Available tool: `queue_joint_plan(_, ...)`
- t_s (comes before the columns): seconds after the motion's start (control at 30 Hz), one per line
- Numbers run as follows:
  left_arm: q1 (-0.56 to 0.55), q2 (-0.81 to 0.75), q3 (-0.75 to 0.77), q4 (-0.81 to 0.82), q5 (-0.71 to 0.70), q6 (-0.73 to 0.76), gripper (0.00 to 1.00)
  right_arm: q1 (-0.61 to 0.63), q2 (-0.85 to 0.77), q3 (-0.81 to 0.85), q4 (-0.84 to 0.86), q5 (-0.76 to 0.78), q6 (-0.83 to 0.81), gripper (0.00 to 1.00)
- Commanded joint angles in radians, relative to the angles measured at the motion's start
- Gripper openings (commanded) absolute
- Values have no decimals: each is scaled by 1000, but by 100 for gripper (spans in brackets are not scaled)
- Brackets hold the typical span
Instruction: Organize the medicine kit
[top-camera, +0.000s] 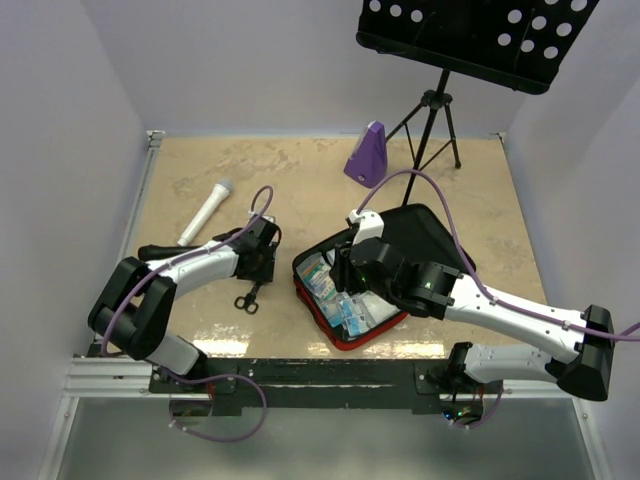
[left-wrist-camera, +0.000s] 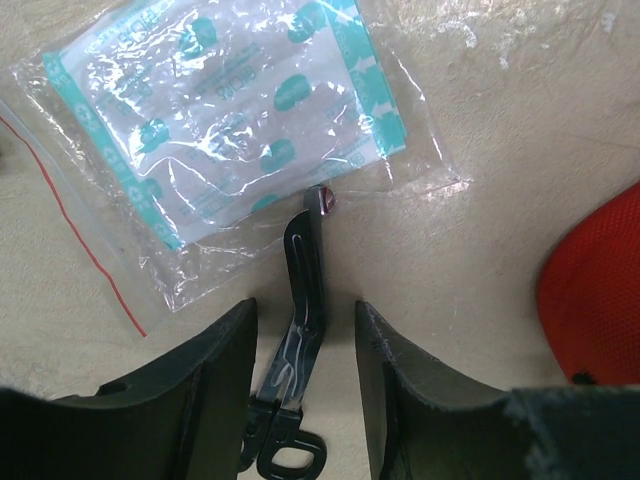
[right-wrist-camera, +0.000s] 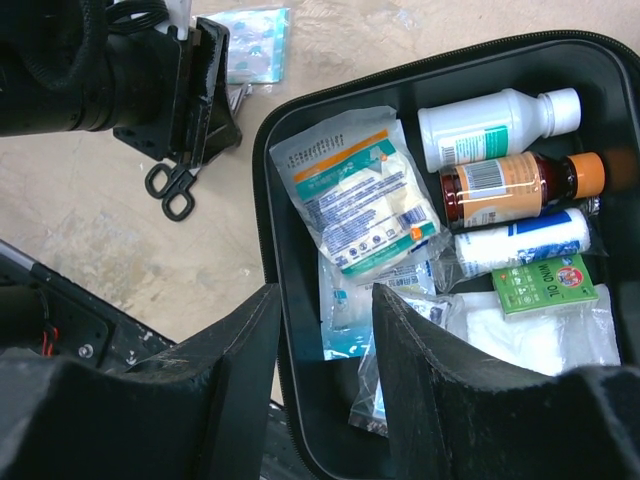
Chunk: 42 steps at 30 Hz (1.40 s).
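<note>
The medicine kit lies open near the front of the table, red-rimmed with a black lining, its lid folded back. Inside are a white bottle, a brown bottle, a bandage roll, a green box and a gauze packet. My right gripper hovers open over the kit's left wall, one finger outside and one inside. Black scissors lie flat on the table, left of the kit. My left gripper stands open astride their blades without touching them.
A clear bag of plasters lies just beyond the scissors' tip. A white microphone rests at the left, and a purple metronome-shaped object and a music stand are at the back. White walls enclose the table.
</note>
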Motion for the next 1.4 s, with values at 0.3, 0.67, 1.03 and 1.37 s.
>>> queue_joint_plan(0.3, 1, 53, -3, 10, 6, -31, 39, 1, -43, -17, 33, -1, -1, 47)
queue_joint_plan(0.67, 1, 59, -9, 7, 23, -27, 30, 1, -48, -18, 31, -2, -1, 47)
queue_joint_plan(1.03, 0, 60, -9, 1, 23, -27, 13, 0, -58, -21, 25, 1, -1, 47)
queue_joint_plan(1.37, 1, -36, -16, -27, 28, -42, 0, 1, -55, -26, 33, -1, -1, 47)
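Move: The scissors lie on the table between the left hand's open fingers, their middle about 1 cm back of the hand, straight below by about 1 cm, with the handles towards the base. Roughly 10 cm ahead of that hand is the blue-and-white pouch; the medicine case's middle is some 19 cm to its right and 1 cm back. From the right hand the scissors are about 6 cm ahead, 18 cm left and 19 cm down. The scissors' blades, already straddled close to the pivot, get pinched from both sides as the left hand stays low at the table and steadily shuts its fingers from about half open. The hand only creeps forward by some 0.5 cm, with no lift and next to no turn, and the fingers stop on the blades, their grip effort rising at the end. ##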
